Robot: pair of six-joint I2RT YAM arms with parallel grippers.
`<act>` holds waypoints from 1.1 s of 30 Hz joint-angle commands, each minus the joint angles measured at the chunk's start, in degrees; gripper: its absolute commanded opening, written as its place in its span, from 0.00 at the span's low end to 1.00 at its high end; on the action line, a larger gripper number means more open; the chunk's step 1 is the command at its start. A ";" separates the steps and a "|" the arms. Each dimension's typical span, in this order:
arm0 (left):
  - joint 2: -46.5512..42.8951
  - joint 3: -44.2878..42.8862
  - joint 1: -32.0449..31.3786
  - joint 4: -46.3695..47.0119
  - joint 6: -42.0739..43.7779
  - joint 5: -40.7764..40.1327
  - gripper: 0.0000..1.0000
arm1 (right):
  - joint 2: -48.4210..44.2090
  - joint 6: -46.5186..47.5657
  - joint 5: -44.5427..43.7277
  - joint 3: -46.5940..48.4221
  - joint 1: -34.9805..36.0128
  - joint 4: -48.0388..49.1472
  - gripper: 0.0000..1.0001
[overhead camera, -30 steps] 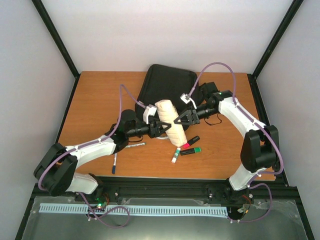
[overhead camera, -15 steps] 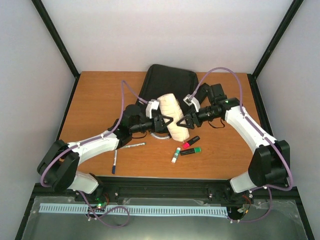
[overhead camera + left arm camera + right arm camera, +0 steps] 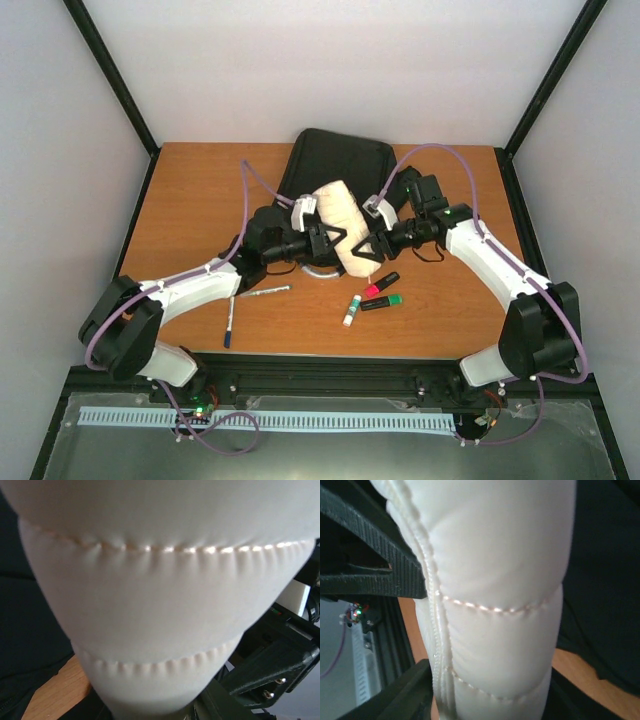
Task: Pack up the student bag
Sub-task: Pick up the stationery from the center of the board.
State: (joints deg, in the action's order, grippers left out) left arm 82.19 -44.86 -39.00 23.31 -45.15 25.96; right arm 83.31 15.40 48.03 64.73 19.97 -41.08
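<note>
The beige ribbed pouch [image 3: 340,215] hangs tilted above the table, at the near edge of the student bag [image 3: 335,160], a large black backpack lying flat at the back middle. My left gripper [image 3: 335,240] is shut on the pouch's lower left side. My right gripper [image 3: 362,248] grips it from the right. In the left wrist view the pouch [image 3: 160,605] fills most of the frame and hides most of my fingers. In the right wrist view the pouch [image 3: 500,580] stands between my fingers [image 3: 405,695], which touch it on both sides, with the bag [image 3: 605,580] behind.
On the table in front of the pouch lie a black and red marker [image 3: 381,284], a green marker [image 3: 381,302] and a white and green stick [image 3: 352,310]. A silver pen [image 3: 262,292] and a blue pen [image 3: 229,327] lie at the near left.
The pouch has moved slightly back toward the bag. The right gripper let go of its narrow hold and now spans the pouch's width.
</note>
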 commanded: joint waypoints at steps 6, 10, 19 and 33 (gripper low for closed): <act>-0.63 -4.79 -0.55 -6.05 1.73 -2.77 0.49 | -2.05 -2.21 -3.31 -2.13 -0.46 4.22 0.30; -2.52 -8.02 -0.46 -17.31 6.77 -6.20 0.67 | -2.94 -0.20 -2.12 -3.17 -3.88 4.51 0.23; -4.31 -22.58 -0.52 -57.27 30.83 -23.72 0.73 | -11.02 2.96 -1.28 -5.30 -15.56 4.05 0.24; 9.12 -32.92 -0.55 -65.58 55.99 -40.36 0.99 | -16.84 4.83 -7.50 -7.87 -19.42 4.76 0.29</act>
State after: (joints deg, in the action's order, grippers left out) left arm 87.66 -73.76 -39.18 -41.25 2.83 -6.68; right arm 67.64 19.33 40.97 57.63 1.21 -37.50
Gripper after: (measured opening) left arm 0.937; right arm 0.282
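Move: The cream pencil case is held up between the two hands. Its middle lies about 4 cm ahead and 3 cm left of the right hand, roughly at its height; from the left hand, 2 cm ahead and 3 cm right. Some 18 cm below the right hand, the red marker lies 7 cm right and level, the green-capped marker 6 cm right and 5 back, the glue stick 6 back and 1 left. The backpack's middle is about 23 cm ahead, 5 left and 15 below. The right fingers, already around the near end of the pencil case, close until they pinch it; the left fingers open wide and let go. The right hand then carries the case about 12 cm right, a little forward and up, turning some 20 degrees clockwise. The left hand backs off 10 cm left, rising briefly before sinking, and rolls about 60 degrees to point down over the backpack's near end. ##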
